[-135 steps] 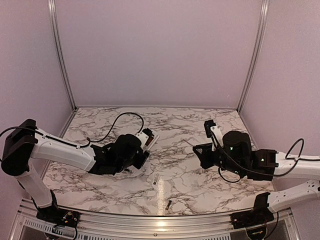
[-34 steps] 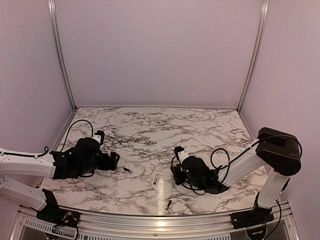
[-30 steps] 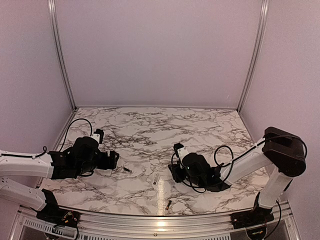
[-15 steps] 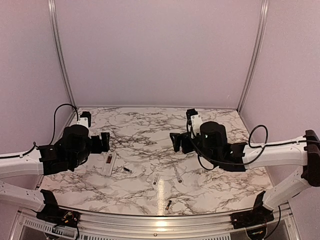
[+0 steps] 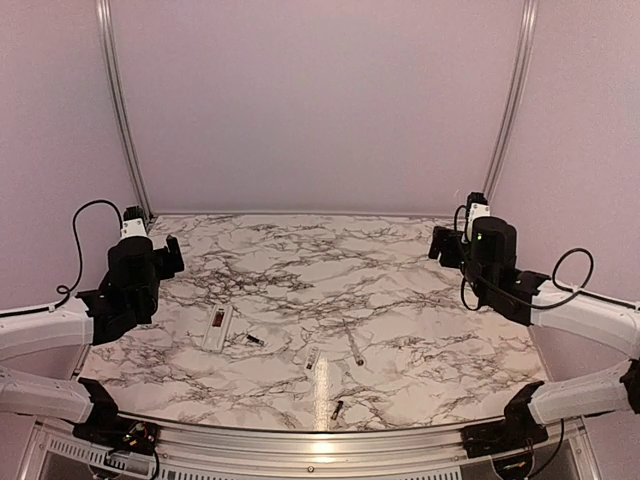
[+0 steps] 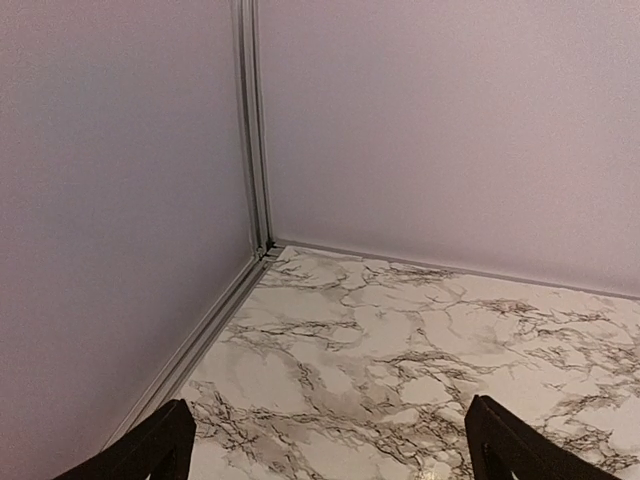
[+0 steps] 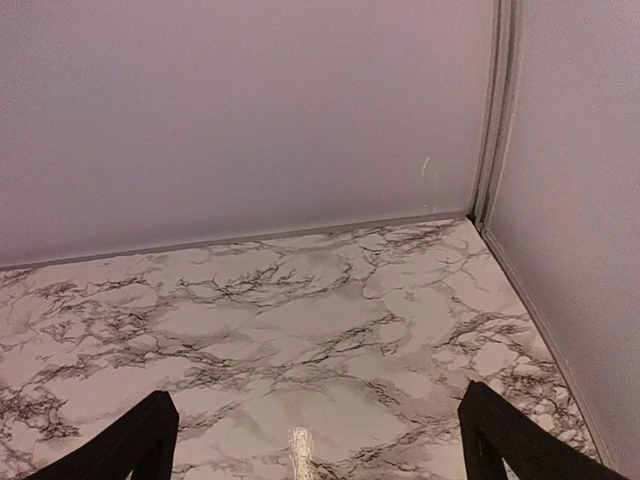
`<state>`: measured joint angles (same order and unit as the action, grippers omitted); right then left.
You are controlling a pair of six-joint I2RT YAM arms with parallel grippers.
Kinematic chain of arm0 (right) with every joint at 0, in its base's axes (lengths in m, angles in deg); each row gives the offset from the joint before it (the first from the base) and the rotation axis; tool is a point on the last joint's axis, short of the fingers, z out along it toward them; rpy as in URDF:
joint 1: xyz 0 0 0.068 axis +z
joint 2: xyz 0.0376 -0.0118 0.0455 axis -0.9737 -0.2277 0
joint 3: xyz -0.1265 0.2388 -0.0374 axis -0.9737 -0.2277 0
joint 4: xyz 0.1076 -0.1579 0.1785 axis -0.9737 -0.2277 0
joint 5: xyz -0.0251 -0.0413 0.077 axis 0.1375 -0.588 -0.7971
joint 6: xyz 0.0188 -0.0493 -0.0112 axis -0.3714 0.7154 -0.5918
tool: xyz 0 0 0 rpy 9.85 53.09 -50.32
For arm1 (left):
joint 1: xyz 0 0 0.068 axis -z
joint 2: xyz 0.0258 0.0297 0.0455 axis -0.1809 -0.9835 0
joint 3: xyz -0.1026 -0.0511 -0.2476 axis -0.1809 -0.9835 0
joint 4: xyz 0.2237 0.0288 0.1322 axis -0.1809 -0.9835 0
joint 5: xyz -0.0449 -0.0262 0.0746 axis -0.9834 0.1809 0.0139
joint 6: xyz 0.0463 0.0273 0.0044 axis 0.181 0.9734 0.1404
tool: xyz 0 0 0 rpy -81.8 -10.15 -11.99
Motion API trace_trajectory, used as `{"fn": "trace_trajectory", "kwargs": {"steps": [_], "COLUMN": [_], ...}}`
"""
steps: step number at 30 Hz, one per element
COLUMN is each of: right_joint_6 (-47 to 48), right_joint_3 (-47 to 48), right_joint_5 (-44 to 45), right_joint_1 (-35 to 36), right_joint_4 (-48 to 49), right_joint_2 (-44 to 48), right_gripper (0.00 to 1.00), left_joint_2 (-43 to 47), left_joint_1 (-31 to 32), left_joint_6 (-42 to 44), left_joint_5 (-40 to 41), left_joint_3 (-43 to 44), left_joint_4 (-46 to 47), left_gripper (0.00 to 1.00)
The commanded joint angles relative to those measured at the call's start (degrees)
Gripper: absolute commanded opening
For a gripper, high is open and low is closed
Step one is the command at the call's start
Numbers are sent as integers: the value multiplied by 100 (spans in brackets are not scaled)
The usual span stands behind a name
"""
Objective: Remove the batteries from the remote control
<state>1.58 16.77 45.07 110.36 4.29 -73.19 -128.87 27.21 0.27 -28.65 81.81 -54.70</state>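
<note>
The remote control (image 5: 217,329) lies on the marble table, left of centre, with its dark-reddish recess facing up. One battery (image 5: 255,340) rests just to its right. Another battery (image 5: 337,409) lies close to the front edge. My left gripper (image 5: 171,256) hangs raised at the far left, open and empty, well away from the remote. In the left wrist view its fingertips (image 6: 158,450) frame only bare table. My right gripper (image 5: 440,245) is raised at the far right, open and empty, and its fingertips (image 7: 148,440) also frame bare marble.
A short white cover piece (image 5: 312,359) and a thin grey rod (image 5: 353,347) lie near the table's middle. Walls with metal corner posts (image 6: 253,130) (image 7: 490,110) close the back corners. A metal rail (image 5: 320,440) runs along the front edge.
Both arms have lifted and swung outward to the back corners. The right gripper has opened. The grey rod and the remote now lie on the table.
</note>
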Motion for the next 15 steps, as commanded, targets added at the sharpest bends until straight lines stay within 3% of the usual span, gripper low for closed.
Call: {"fn": "trace_trajectory", "kwargs": {"steps": [1,5,8,11,15], "right_joint_6": [138,376,715,986,1758], "right_joint_3": [-411,-649,-819,-1228,-2090], "right_joint_5": [466,521,200,209,13], "right_joint_1": [-693,-1371,-1719,-1956,-2064], "right_joint_4": [-11,22,148,828,2467], "right_joint_2": [328,429,425,444,474], "right_gripper": [96,98,98,98,99], "left_joint_2": [-515,-1084,-1518,-1830,-2237], "left_joint_1": [-632,-1313,-1572,-1788,-2070], "left_joint_6": [796,924,1174,1248,1444], "left_joint_5": [91,-491,-450,-540,-1109], "left_joint_3": [-267,-642,-700,-777,-1290], "left_joint_4": [1164,2344,2893,3226,4615], "left_gripper": [99,99,99,99,99]}}
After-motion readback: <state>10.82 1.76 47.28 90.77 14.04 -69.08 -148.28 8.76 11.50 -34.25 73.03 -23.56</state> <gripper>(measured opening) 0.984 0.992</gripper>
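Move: Neither hand is going for anything: both are empty and hang roughly 20 cm over the table. The remote control lies almost under the left hand, about 7 cm to its right and a centimetre back; the nearer loose battery is some 17 cm right and 4 cm back of that hand, the battery cover about 30 cm right and 9 cm back. From the right hand, the remote control lies roughly 52 cm left and 5 cm back. Outward and down, both empty hands part towards their own side walls with fingers still wide open. The right one is quicker, about 14 cm to the right while sinking 6 cm and turning clockwise some 20 degrees; the left goes about 8 cm left, sinks nearly as far, eases forward 4 cm and turns slightly counter-clockwise. Both slow towards the end, touching nothing. ##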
